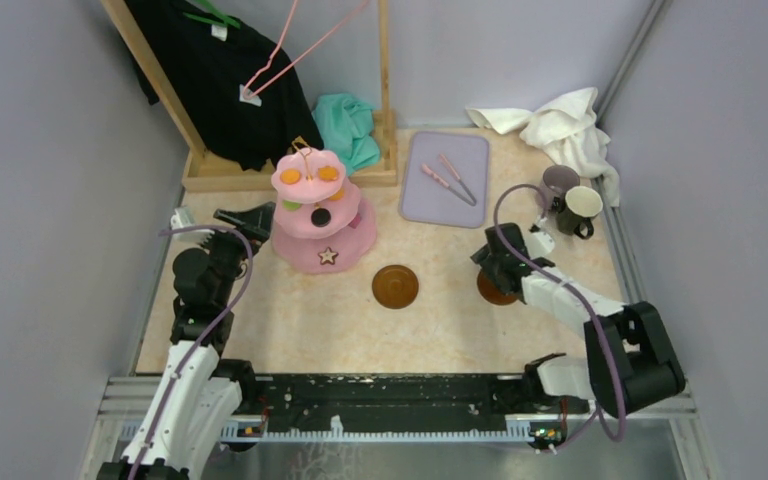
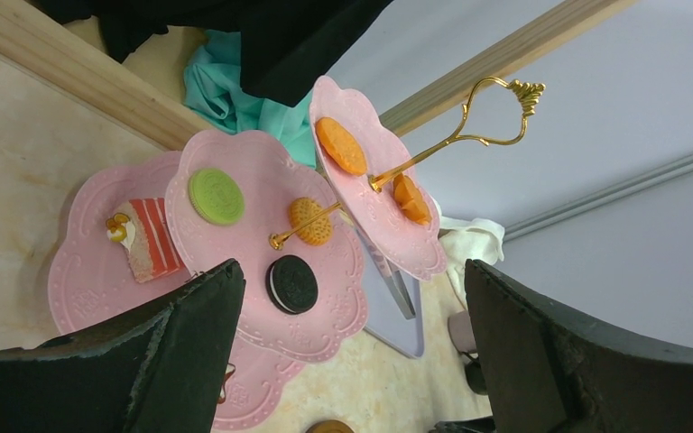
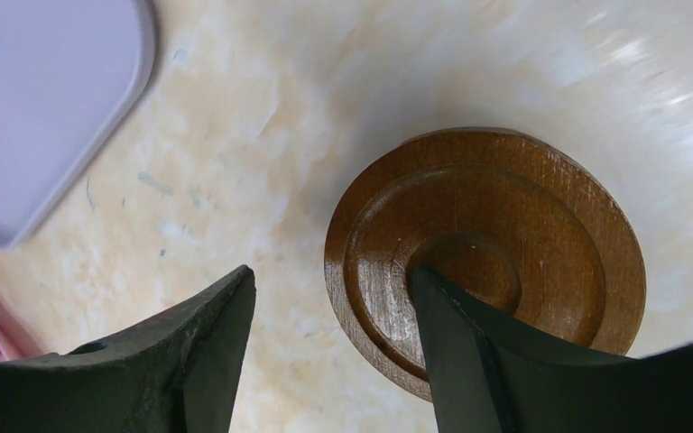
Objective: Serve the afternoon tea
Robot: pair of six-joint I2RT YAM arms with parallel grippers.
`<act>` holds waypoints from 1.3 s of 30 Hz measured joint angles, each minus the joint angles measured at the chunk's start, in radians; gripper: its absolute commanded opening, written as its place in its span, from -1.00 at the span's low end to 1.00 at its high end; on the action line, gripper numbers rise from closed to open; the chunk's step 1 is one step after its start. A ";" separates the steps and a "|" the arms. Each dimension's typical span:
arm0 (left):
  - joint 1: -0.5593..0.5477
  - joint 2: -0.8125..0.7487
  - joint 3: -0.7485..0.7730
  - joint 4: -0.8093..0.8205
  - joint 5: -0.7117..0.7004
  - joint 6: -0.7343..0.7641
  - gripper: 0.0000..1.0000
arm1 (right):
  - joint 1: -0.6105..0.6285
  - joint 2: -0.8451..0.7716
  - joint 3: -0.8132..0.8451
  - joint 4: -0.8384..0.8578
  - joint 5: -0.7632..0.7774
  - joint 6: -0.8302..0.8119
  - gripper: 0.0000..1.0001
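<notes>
The pink three-tier stand (image 1: 320,215) is at the back left, and its tiers fill the left wrist view (image 2: 262,225). It carries a green round (image 2: 216,196), an orange round (image 2: 340,145), a black round (image 2: 292,283) and a brown star (image 1: 328,256). My left gripper (image 1: 250,216) is open just left of the stand, touching nothing. One brown saucer (image 1: 395,286) lies mid-table. A second saucer (image 3: 505,244) lies under my open right gripper (image 1: 487,262). One finger is over the saucer's middle and the other over bare table, with the left rim between them. The mauve mug (image 1: 558,184) and cream mug (image 1: 582,208) stand at the back right.
A lilac tray (image 1: 430,200) holding thin pink tongs (image 1: 447,178) lies behind the saucers. A white cloth (image 1: 560,125) is bunched in the back right corner. A teal cloth (image 1: 348,128) and a wooden rack (image 1: 290,175) with a black garment stand behind the stand.
</notes>
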 measured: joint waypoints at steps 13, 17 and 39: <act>0.000 0.003 0.013 -0.010 -0.007 0.005 0.93 | 0.315 0.259 0.227 -0.012 0.084 0.116 0.31; 0.000 0.003 0.016 -0.010 -0.008 0.008 0.93 | 0.352 0.268 0.239 -0.028 0.097 0.145 0.31; 0.000 0.001 0.016 -0.013 -0.008 0.011 0.93 | 0.469 0.198 0.200 -0.152 0.190 0.250 0.44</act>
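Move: The moving saucer lies under the right hand's rear finger, its middle about 5 cm back and 3 cm right of the hand. The laid saucer it goes to join is some 21 cm left and 5 cm back, both about 2 cm below. The tray lies 21 cm ahead and 10 cm left; the cake stand's bottom tier 40 cm left, 8 cm ahead. From the idle left hand the laid saucer is about 29 cm right, 10 cm back and 24 cm down. The saucer under the right hand's rear fingertip is dragged left across the table towards the laid saucer: the hand sweeps about 12 cm left while easing 2 cm forward, then draws some 4 cm back, staying low. The fingertip keeps its place on the saucer's face, the other finger off its rim; the hand turns roughly 10 degrees counter-clockwise, opening kept. ##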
